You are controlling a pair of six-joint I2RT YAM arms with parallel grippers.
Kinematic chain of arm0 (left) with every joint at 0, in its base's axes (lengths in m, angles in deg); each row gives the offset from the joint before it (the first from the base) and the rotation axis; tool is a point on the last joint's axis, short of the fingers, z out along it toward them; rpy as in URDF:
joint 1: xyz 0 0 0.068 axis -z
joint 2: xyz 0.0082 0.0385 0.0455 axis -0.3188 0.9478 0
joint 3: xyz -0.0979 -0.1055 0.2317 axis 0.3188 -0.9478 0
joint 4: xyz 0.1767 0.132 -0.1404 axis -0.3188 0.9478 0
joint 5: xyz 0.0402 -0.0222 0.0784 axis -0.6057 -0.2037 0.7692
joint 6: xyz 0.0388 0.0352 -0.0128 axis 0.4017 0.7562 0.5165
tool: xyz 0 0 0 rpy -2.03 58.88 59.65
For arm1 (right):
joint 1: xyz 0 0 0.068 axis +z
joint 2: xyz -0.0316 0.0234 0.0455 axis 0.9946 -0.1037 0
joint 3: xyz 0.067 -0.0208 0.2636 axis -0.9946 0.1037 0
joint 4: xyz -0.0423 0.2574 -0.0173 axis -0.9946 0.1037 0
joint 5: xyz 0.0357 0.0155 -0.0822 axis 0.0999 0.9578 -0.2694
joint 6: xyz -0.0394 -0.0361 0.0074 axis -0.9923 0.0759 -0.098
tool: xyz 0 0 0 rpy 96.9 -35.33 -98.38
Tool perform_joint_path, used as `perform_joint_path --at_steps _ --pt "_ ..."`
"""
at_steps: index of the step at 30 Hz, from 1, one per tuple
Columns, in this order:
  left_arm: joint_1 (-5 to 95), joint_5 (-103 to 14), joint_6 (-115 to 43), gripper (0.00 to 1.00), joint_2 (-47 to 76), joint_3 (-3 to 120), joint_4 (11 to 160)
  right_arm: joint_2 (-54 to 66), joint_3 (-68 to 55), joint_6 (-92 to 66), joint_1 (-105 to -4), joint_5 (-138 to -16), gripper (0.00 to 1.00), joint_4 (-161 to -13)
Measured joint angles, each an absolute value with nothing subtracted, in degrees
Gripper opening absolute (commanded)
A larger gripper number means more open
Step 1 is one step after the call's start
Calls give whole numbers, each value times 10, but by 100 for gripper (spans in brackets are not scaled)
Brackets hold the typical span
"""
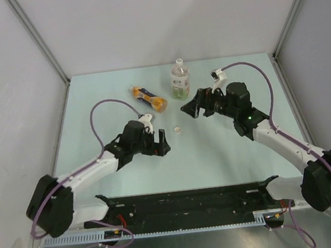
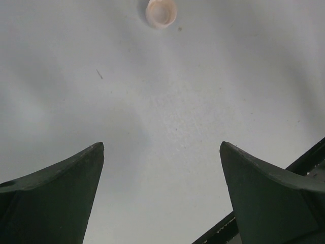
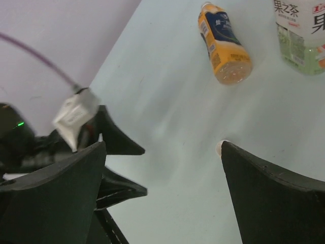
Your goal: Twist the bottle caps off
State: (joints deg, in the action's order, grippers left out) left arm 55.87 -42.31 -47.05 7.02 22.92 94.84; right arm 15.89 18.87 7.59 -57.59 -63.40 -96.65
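A small whitish bottle cap [image 1: 179,130] lies loose on the table, open side up, also seen in the left wrist view [image 2: 161,12]. My left gripper [image 1: 160,147] [image 2: 162,147] is open and empty just left of the cap. My right gripper [image 1: 189,109] [image 3: 162,145] hangs open and empty just beyond it, and the cap [image 3: 219,147] peeks from behind one finger. An orange-labelled bottle [image 1: 149,98] [image 3: 223,43] lies on its side. A green tea bottle [image 1: 180,80] [image 3: 302,35] stands upright with a pale cap [image 1: 178,62] on its neck.
Grey walls with metal corner posts [image 1: 39,39] enclose the pale green table [image 1: 229,158]. A black rail [image 1: 186,202] runs along the near edge between the arm bases. The left arm's fingers [image 3: 119,145] show in the right wrist view.
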Motion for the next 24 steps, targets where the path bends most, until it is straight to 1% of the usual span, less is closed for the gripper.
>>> perform_joint_path --at_steps 4,8,12,17,24 --pt "537 -454 -483 100 135 238 943 165 189 60 -576 -616 99 -954" --pt "529 -460 -490 100 145 238 940 165 189 49 -576 -614 99 -949" --pt "529 -453 -490 100 117 238 939 165 189 42 -576 -629 99 -960" --pt "527 -442 -487 100 44 233 934 153 185 34 -575 -684 99 -998" --pt "526 -444 -477 100 3 222 924 59 119 21 -574 -785 96 -1032"
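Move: The big green-drink bottle, still capped and standing, is about 21 cm ahead of the right hand and 2 cm to its left, its middle some 12 cm lower. The orange bottle lies level with it, some 16 cm to its left. The loose cap is on the table about 6 cm ahead of the right hand and 4 cm left, 24 cm below. From the left hand the big bottle is roughly 27 cm ahead and 10 cm right, about 2 cm higher. Towards the big standing bottle the right hand, after easing back about 1 cm, reaches forward some 8 cm at an almost level height, its fingers wide open and swinging about 15 degrees clockwise to face the bottle more squarely. The empty left hand, also open, dips about 3 cm, then lifts some 7 cm clear of the table. ##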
